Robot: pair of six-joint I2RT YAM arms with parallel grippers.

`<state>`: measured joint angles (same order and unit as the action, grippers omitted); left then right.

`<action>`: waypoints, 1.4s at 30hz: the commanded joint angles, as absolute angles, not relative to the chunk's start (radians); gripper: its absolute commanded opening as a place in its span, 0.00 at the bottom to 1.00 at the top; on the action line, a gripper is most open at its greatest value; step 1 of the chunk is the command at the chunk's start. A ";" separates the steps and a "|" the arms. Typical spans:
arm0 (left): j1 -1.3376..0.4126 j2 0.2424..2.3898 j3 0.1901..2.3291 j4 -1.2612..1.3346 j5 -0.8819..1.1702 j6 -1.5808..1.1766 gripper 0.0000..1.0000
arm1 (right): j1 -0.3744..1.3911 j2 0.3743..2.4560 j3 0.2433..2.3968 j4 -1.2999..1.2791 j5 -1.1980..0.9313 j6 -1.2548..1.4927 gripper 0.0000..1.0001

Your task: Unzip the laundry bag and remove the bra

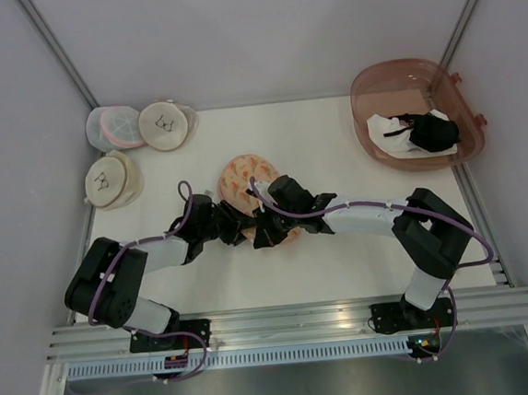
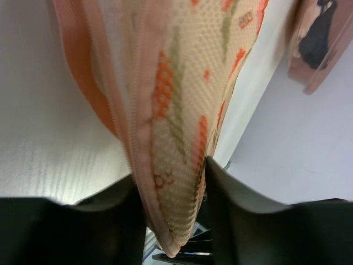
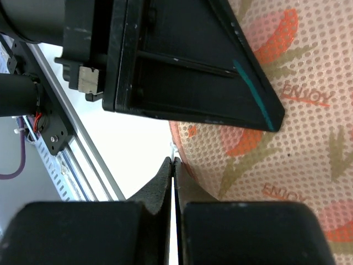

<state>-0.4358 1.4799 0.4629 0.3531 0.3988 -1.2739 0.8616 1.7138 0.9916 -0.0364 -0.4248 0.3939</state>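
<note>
The peach laundry bag [image 1: 244, 175] with its carrot prints lies mid-table, and both grippers meet at its near end. My left gripper [image 1: 245, 225] is closing on that end: in the left wrist view the mesh and zip seam of the bag [image 2: 176, 138] fill the gap between the fingers of the gripper [image 2: 170, 172]. My right gripper [image 1: 267, 234] [image 3: 173, 161] is shut beside the edge of the bag [image 3: 298, 138], with a small white zip pull [image 3: 173, 148] pinched at its tips. The left gripper's black body [image 3: 182, 61] hangs just above. The bra is hidden.
Two round cream pouches [image 1: 164, 125] [image 1: 112, 178] and a pink-trimmed mesh pouch [image 1: 114, 127] sit at the back left. A brown tub [image 1: 410, 72] at the back right holds a black garment [image 1: 434, 132] and white cloth [image 1: 390, 131]. An aluminium rail [image 1: 293, 320] borders the near edge.
</note>
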 commanded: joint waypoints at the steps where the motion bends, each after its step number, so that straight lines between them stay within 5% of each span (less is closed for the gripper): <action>1: -0.437 1.491 0.483 0.433 0.373 -1.290 0.39 | 0.867 1.669 1.003 -0.044 -0.397 0.367 0.00; 3: -0.437 1.503 0.500 0.423 0.368 -1.276 0.18 | 0.867 1.657 1.003 -0.075 -0.365 0.353 0.01; 6: -0.436 1.523 0.529 0.403 0.371 -1.259 0.03 | 0.865 1.646 1.002 -0.119 -0.324 0.342 0.00; 22: -0.327 1.609 0.682 0.272 0.491 -1.053 0.02 | 0.867 1.707 0.979 -0.367 -0.158 0.311 0.01; 32: -0.324 1.697 0.833 0.063 0.657 -0.792 0.02 | 0.821 1.776 1.074 -0.466 0.296 0.344 0.00; 42: -0.324 1.758 0.867 0.006 0.761 -0.673 0.02 | 0.747 1.778 1.112 -0.456 0.485 0.344 0.00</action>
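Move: The left hand's half-open fingers already have the laundry bag's zipped edge between them; the zipper pull lies about 6 cm back and 5 cm to its right, roughly level in height. The right hand holds that pull in shut fingers. From the right hand, the bag's near right corner is some 2 cm ahead, 9 cm to the right and 5 cm lower; the bag's middle is about 12 cm ahead, 1 cm left and 4 cm lower. The left fingers shut on the zipped edge and keep it pinched while that hand eases about 5 cm forward, turning some 20 degrees clockwise late on. The right hand, still gripping the zipper pull, draws it away from the left hand's hold, about 15 cm to the right, sinking 5 cm on the way and then also swinging 8 cm forward around the bag's near right corner, its fingers tipping to point more steeply down as the wrist turns clockwise. ##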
